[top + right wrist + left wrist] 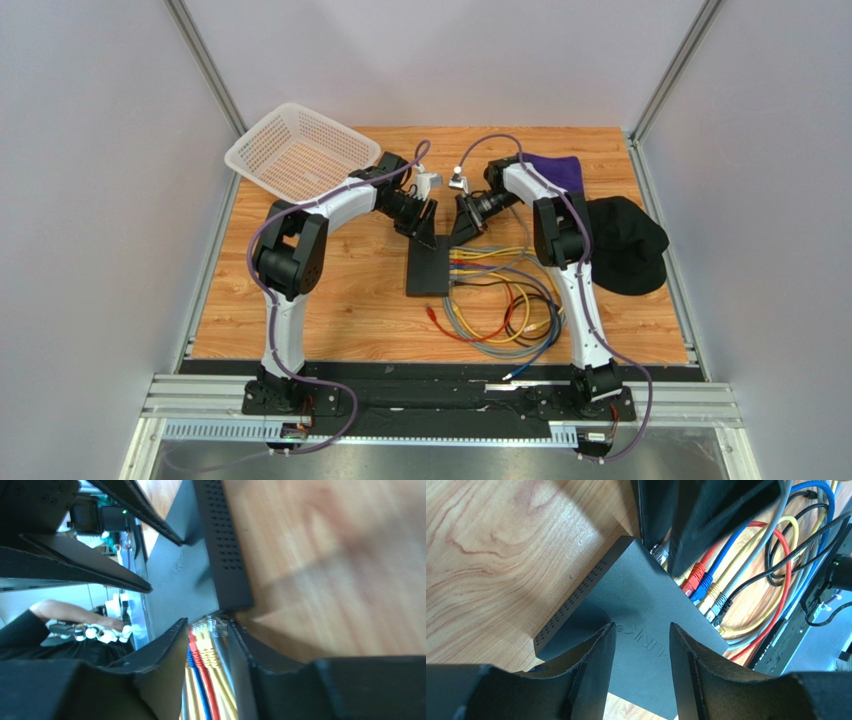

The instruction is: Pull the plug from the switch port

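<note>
The switch [428, 265] is a flat matte-black box lying in the middle of the table, with its sockets facing right. My left gripper [641, 630] hangs open just over the switch [636, 595] top; whether its tips touch the lid is unclear. A row of plugs sits in the ports: red [694, 575], blue, yellow and grey. At the far end port a clear plug [658, 552] on a grey cable lies between the fingers of my right gripper [207, 630]. Those fingers stand apart, and the clear plug [218, 626] is close to the right-hand one, beside the switch [190, 575].
Coloured cables [500, 300] loop on the wood right of the switch. A white mesh basket [295, 150] sits at the back left. A purple cloth [555, 170] and a black cap [625, 240] lie at the right.
</note>
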Controlling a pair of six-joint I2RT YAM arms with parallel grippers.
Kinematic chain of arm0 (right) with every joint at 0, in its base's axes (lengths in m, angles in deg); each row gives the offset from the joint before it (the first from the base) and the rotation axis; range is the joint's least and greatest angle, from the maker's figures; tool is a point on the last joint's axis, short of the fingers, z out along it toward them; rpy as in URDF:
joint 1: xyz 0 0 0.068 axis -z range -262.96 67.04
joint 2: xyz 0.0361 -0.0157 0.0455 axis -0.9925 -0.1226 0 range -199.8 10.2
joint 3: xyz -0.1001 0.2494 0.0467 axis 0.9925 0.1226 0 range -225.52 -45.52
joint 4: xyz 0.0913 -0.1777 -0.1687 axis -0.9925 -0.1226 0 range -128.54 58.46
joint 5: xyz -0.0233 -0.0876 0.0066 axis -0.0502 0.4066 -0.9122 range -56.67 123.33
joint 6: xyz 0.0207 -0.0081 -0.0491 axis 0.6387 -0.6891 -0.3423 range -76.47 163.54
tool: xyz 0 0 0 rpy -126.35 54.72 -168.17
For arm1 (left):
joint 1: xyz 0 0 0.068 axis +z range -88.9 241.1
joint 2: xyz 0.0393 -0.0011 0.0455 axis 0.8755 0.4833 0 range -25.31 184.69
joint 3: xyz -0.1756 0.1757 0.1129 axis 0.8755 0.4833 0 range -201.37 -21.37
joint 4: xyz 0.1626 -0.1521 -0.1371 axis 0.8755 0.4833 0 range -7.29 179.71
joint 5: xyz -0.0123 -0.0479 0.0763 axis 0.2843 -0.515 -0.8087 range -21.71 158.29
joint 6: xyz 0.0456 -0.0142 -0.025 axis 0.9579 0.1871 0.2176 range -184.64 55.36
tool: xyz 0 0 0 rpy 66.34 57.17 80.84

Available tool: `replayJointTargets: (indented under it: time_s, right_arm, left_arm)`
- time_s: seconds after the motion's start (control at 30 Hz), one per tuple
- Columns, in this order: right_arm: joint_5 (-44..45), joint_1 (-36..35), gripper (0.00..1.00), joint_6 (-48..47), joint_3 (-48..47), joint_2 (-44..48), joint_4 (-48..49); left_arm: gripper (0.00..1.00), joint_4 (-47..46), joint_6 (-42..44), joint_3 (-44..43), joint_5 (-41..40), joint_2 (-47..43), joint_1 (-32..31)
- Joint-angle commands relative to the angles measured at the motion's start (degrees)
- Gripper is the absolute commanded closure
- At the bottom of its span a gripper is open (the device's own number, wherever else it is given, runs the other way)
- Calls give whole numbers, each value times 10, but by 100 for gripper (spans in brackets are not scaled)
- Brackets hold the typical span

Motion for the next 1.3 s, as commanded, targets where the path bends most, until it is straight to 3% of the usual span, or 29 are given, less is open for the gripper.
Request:
replayJointTargets:
  time_s: [0.0, 0.3, 0.53, 0.7, 1.0, 1.27]
  right_arm:
    - [-1, -15, 55, -46, -23, -20, -72]
    - [-9, -22, 73, -65, -34, -38, -101]
    - [-20, -17, 69, -70, -38, -43, -113]
    - [-33, -11, 85, -77, -50, -53, -127]
    - [-49, 2, 99, -80, -46, -54, -129]
    - [-7, 25, 100, -74, -27, -50, -151]
  left_arm:
    - [45, 21, 26, 11, -50, 39, -8]
    - [44, 21, 30, 4, -43, 44, -8]
    - [44, 21, 29, 5, -41, 43, -8]
    - [44, 21, 32, 5, -41, 44, -8]
    - [43, 24, 37, 3, -37, 46, -8]
    - [45, 27, 41, 0, -40, 46, -10]
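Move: The grey cable's clear plug, in the switch's farthest port, lies almost between the right hand's open fingertips, about 1 cm to their left and 1 cm lower. The nearest yellow plug is roughly 2 cm back and 1 cm left, the red one some 4 cm back and 1 cm left; the switch's middle is about 4 cm back and 6 cm left. From the left hand, the grey plug is about 6 cm right, 1 cm ahead and 2 cm below. The grey plug at the switch's far corner gets pinched by the right fingers, which start partly open and close around it. The hand first edges left towards the port, about half a centimetre, then settles down by as much, the fingers tipping some 5 degrees flatter, and at the very end draws slightly right. The left hand stays put with part-open fingers at the switch's top. ##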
